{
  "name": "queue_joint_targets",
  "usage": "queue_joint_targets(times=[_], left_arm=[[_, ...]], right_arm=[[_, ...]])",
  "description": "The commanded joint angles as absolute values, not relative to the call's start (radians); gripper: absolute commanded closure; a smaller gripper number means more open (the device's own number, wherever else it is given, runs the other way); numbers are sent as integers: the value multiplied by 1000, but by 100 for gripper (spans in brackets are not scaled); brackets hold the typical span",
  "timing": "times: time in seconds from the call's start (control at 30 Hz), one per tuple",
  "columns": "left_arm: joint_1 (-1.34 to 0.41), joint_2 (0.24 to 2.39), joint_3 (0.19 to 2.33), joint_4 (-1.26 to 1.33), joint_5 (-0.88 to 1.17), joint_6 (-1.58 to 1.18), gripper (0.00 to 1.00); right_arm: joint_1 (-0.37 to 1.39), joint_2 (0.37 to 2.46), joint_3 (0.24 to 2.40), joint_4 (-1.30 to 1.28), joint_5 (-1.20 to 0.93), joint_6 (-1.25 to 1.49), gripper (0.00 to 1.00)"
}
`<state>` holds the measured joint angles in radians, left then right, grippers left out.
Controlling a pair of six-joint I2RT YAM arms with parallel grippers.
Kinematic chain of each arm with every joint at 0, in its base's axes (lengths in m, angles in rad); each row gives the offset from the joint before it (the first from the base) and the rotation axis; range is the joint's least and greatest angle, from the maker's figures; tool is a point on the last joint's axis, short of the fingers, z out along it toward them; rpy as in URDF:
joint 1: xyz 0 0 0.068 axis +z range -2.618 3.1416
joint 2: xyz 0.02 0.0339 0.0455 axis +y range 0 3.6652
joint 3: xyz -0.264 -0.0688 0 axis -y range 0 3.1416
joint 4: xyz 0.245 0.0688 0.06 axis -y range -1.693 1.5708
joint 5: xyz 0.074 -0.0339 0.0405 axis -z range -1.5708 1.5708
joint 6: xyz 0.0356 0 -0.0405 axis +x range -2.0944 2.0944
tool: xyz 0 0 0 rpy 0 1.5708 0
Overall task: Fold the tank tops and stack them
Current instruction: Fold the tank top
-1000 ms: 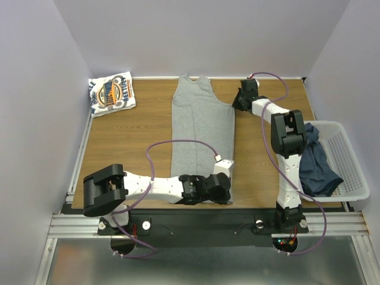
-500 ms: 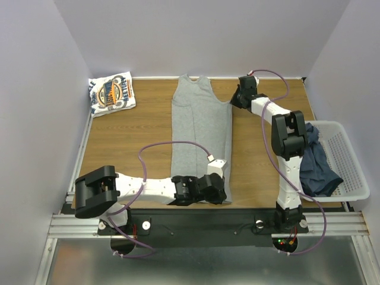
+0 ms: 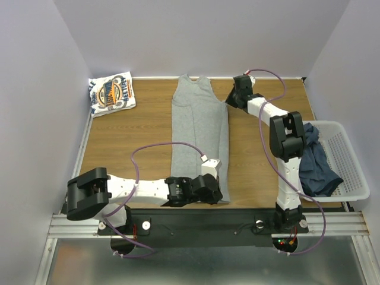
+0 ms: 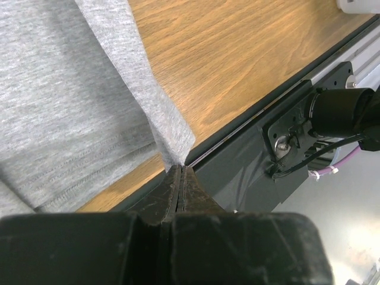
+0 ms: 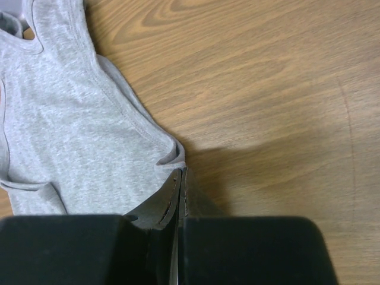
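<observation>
A light grey tank top (image 3: 199, 127) lies lengthwise down the middle of the table, straps at the far edge. My left gripper (image 3: 222, 196) is at its near right hem corner. In the left wrist view it (image 4: 181, 170) is shut on that corner of grey cloth (image 4: 71, 89), which is lifted just over the table's front edge. My right gripper (image 3: 228, 102) is shut on the right armhole edge, where the pinched cloth (image 5: 65, 136) bunches at the fingertips (image 5: 181, 172). A folded white printed tank top (image 3: 111, 94) lies at the back left. Dark slate-blue tank tops (image 3: 314, 163) sit in the basket.
A white mesh basket (image 3: 351, 155) stands at the table's right edge, beside the right arm's base. The black front rail (image 4: 279, 136) with a bolt and cables runs just under the left gripper. Bare wood lies between the grey top and the basket.
Both grippers have moved left with the grey tank top's right edge in them, so that edge has shifted inward. The left arm's elbow has swung further left.
</observation>
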<state>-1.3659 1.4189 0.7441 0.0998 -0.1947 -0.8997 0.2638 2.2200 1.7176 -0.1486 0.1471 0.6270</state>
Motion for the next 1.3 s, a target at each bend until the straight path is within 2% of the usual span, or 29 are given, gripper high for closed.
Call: queue_joint_targets(times=[0.0, 1.27], left_arm=[[-1364, 1361, 716, 115, -222, -917, 100], [-1365, 1247, 535, 60, -189, -1019, 100]], right_arm=[[284, 2151, 1710, -123, 178, 653, 100], [436, 2329, 1940, -147, 215, 673, 100]])
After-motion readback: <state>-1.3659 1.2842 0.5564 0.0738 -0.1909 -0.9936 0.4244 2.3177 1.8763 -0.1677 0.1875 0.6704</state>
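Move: Both hands already pinch the tank top's right side, the left at the bottom hem corner, the right near the armhole. The top's left edge lies about 20 cm left of the left hand and 28 cm left of the right, level with each, some 5 cm lower. The inner edge of the already folded left panel is 10 cm left of the left hand and 19 cm left of the right. The neckline is 14 cm ahead and 17 cm left of the right hand. Still pinching the side of the tank top between shut fingers, both hands carry it left over the body of the shirt towards its left edge. The right leads with roughly 10 cm, level at first, then arching up about 3 cm and most of the way back down; the left brings the hem corner about 5 cm left while sinking some 3 cm. ##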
